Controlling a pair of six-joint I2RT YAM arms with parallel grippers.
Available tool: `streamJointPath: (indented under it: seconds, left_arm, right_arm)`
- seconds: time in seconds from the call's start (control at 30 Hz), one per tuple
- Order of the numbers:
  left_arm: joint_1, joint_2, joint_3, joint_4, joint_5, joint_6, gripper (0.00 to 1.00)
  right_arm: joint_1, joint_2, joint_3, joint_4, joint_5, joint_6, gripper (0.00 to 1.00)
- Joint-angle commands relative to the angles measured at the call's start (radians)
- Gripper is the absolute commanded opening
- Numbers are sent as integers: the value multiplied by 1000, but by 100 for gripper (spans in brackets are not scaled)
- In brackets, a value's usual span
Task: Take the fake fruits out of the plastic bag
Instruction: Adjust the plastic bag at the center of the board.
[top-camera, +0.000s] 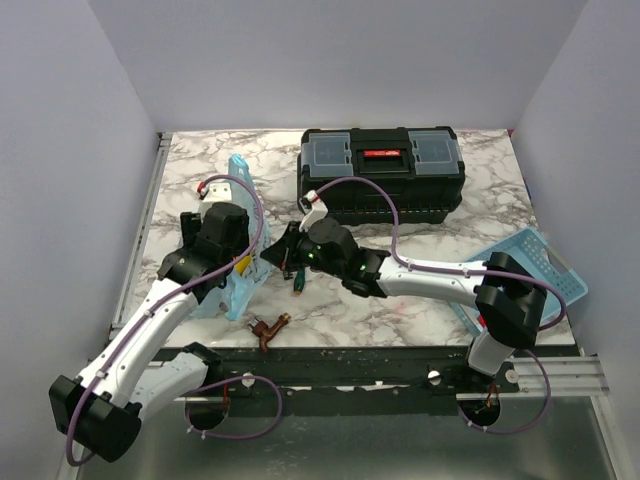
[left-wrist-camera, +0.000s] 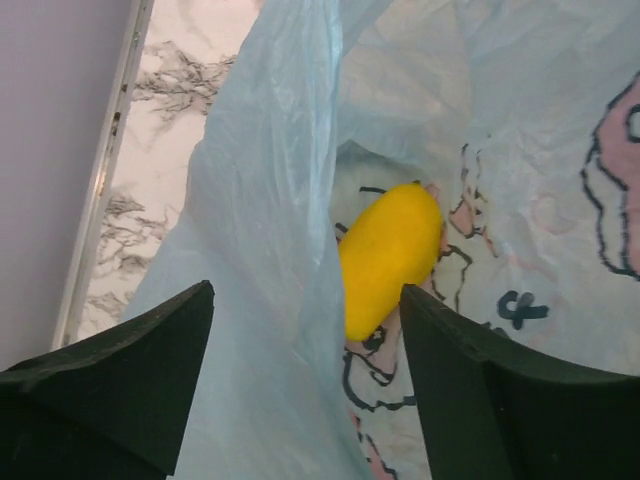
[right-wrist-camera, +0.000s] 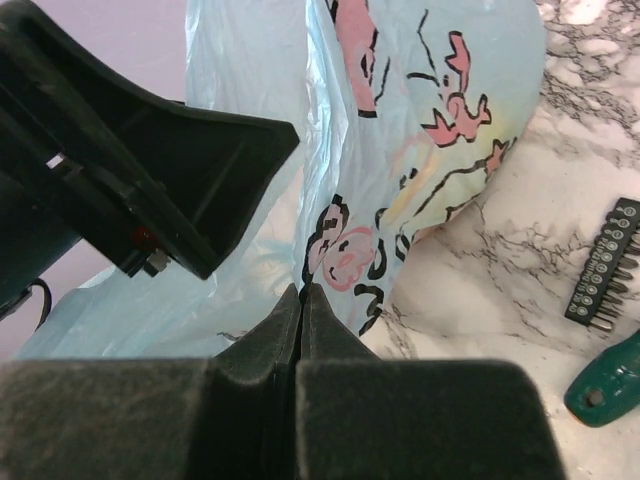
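Observation:
The plastic bag (top-camera: 240, 180) is light blue with pink cartoon prints and lies at the left of the table; it also shows in the left wrist view (left-wrist-camera: 270, 200) and the right wrist view (right-wrist-camera: 440, 90). A yellow mango-like fruit (left-wrist-camera: 390, 255) lies inside the bag's open mouth. My left gripper (left-wrist-camera: 305, 350) is open, its fingers astride a fold of the bag just short of the fruit; it is over the bag in the top view (top-camera: 235, 262). My right gripper (right-wrist-camera: 301, 295) is shut on the bag's edge, at the bag's right side (top-camera: 283, 250). Grapes and the dark fruit are hidden.
A black toolbox (top-camera: 380, 172) stands at the back. A light-blue basket tray (top-camera: 535, 265) sits at the right edge. A green-handled screwdriver (right-wrist-camera: 605, 380) and a bit holder (right-wrist-camera: 605, 265) lie right of the bag. A small reddish-brown object (top-camera: 268, 328) lies near the front edge.

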Motion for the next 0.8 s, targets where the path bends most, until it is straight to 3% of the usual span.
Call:
streamJointPath:
  seconds: [0.0,0.13,0.37,0.77]
  left_arm:
    - [22,5,-36,76,-88,11,64]
    - [35,-49,-66,142,-71,44,32]
    - [40,-232,-163,270,9,116,1]
    - [40,-364,-191,301,47,118,0]
  right_arm:
    - [6,-47,-32,-21,51,-35,1]
    - [5,-63,-56,-53,113,-57,1]
    - [6,-62,-123,-142,283,-24,1]
    - [4,-7,-123,-381,489,-41,1]
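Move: The left gripper, open, is almost on the near fold of the bag's rim, about 1 cm ahead, 1 cm left and 1 cm down. From it, the yellow fruit lies some 3 cm ahead, 4 cm right and 14 cm below. The right gripper already holds the bag's other rim; the screwdriver it heads towards lies about 7 cm ahead, 6 cm right and 19 cm below, and the bit strip about 8 cm straight ahead, 19 cm down. Dip the left gripper about 1 cm onto the bag's rim while easing it left, shut the fingers to pinch the plastic, then lift it about 5 cm, tipping the fingertips up. Meanwhile keep the right gripper shut on its rim and draw it right and down about 10 cm each way, slightly forward, towards the screwdriver, tipping its fingers down and turning them clockwise. ##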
